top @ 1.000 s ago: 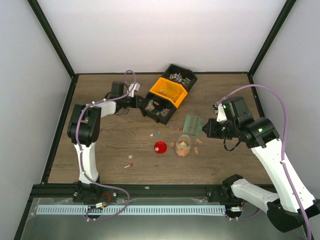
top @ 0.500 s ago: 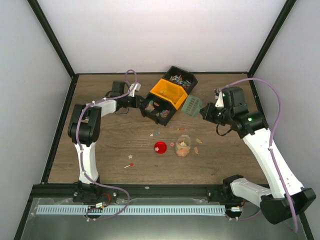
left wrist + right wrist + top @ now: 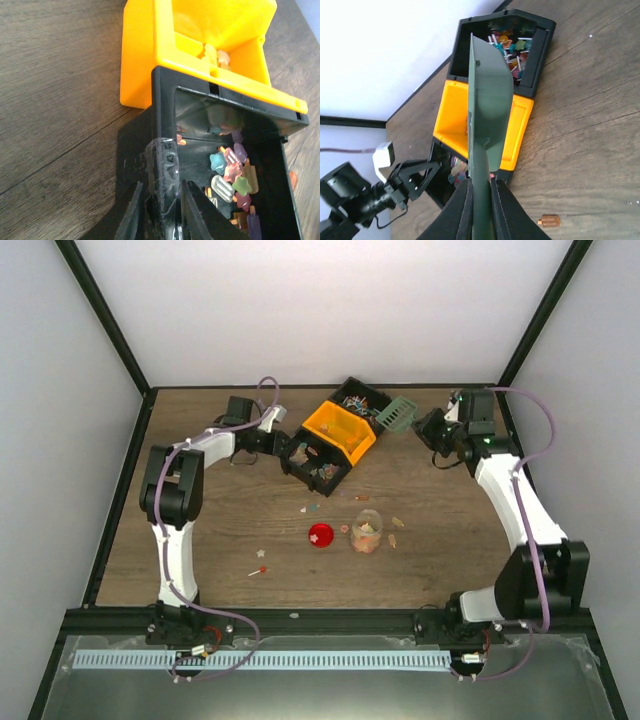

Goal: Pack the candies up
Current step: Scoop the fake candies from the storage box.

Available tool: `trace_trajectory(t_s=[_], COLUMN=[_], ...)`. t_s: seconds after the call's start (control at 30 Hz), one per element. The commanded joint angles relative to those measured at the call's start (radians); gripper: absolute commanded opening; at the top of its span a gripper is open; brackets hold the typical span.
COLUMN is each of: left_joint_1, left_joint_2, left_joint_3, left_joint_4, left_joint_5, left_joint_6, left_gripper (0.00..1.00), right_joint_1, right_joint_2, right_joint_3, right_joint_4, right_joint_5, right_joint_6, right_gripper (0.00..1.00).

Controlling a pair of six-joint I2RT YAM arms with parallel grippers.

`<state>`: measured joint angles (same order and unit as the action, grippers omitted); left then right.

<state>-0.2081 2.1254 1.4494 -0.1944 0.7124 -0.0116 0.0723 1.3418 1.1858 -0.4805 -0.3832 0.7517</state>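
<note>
The candies (image 3: 232, 172) lie heaped in the near black bin (image 3: 318, 462), and more candies (image 3: 512, 47) fill the far black bin (image 3: 362, 400). A few sit in the small clear jar (image 3: 367, 531). My left gripper (image 3: 161, 184) straddles the near bin's left wall (image 3: 162, 115), with a thin gap showing at the left finger. My right gripper (image 3: 481, 182) is shut on the handle of the green scoop (image 3: 487, 90). The scoop (image 3: 398, 412) hangs tilted above the far bin's right side.
An orange bin (image 3: 340, 427) sits between the two black ones. The round red lid (image 3: 321, 535) lies left of the jar. Loose candies are scattered on the wood around the jar (image 3: 398, 522), further left (image 3: 258, 570) and below the bins (image 3: 312, 507).
My right arm has carried the scoop from beside the jar across to the far black bin. The left jaws have eased slightly off the bin wall.
</note>
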Motion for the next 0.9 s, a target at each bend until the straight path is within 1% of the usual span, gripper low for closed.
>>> trace_trajectory(t_s=[0.0, 0.07, 0.3, 0.37, 0.47, 0.57, 0.63, 0.77, 0.87], left_joint_1=[-0.005, -0.004, -0.002, -0.001, -0.001, -0.001, -0.001, -0.01, -0.04], left_joint_2=[0.021, 0.017, -0.014, -0.026, -0.045, -0.053, -0.039, 0.012, 0.058], left_joint_3=[0.047, 0.051, 0.078, 0.09, 0.097, 0.104, 0.137, 0.237, 0.325], left_joint_4=[-0.102, -0.111, -0.118, -0.122, -0.104, -0.056, -0.055, -0.076, -0.116], left_joint_5=[0.014, 0.01, 0.017, 0.019, 0.042, 0.046, 0.034, -0.017, -0.095], left_joint_6=[0.072, 0.082, 0.08, 0.08, 0.074, 0.042, 0.032, 0.027, 0.065], left_gripper=[0.26, 0.35, 0.55, 0.59, 0.71, 0.81, 0.83, 0.83, 0.79], right_joint_1=[-0.022, -0.025, -0.048, -0.055, -0.061, -0.064, -0.065, -0.066, -0.066], right_joint_2=[0.117, 0.171, 0.318, 0.354, 0.402, 0.425, 0.445, 0.475, 0.501], right_joint_3=[0.051, 0.077, 0.149, 0.18, 0.229, 0.264, 0.285, 0.333, 0.37], right_joint_4=[0.141, 0.168, 0.199, 0.187, 0.16, 0.148, 0.127, 0.086, 0.04], right_joint_5=[-0.035, -0.061, -0.111, -0.125, -0.147, -0.146, -0.148, -0.134, -0.129], right_joint_6=[0.059, 0.057, 0.083, 0.085, 0.07, 0.05, 0.037, 0.02, 0.004], right_gripper=[0.01, 0.01, 0.01, 0.01, 0.01, 0.01, 0.01, 0.01, 0.01])
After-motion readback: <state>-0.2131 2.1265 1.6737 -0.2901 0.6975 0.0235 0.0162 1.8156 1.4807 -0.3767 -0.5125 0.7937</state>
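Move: From the right hand, which holds the green scoop, the far black compartment with lollipops lies about 26 cm ahead, 15 cm left and 21 cm below; the yellow compartment about 17 cm ahead and 22 cm left, similarly low. The left fingers are round the left rim of the near black compartment, whose middle is some 3 cm back and 10 cm right. From them the yellow one lies 8 cm ahead and 16 cm right, the far one 17 cm ahead and 23 cm right; all about 4 cm below. The left fingers let go of the near black compartment's rim, opening wide almost in place, then the hand lifts clear some 7 cm with a late swing of about 4 cm forward. Meanwhile the right hand keeps its grip on the scoop and carries it about 11 cm forward and 5 cm down towards the far lollipop compartment, sinking early and then easing forward nearly level. ##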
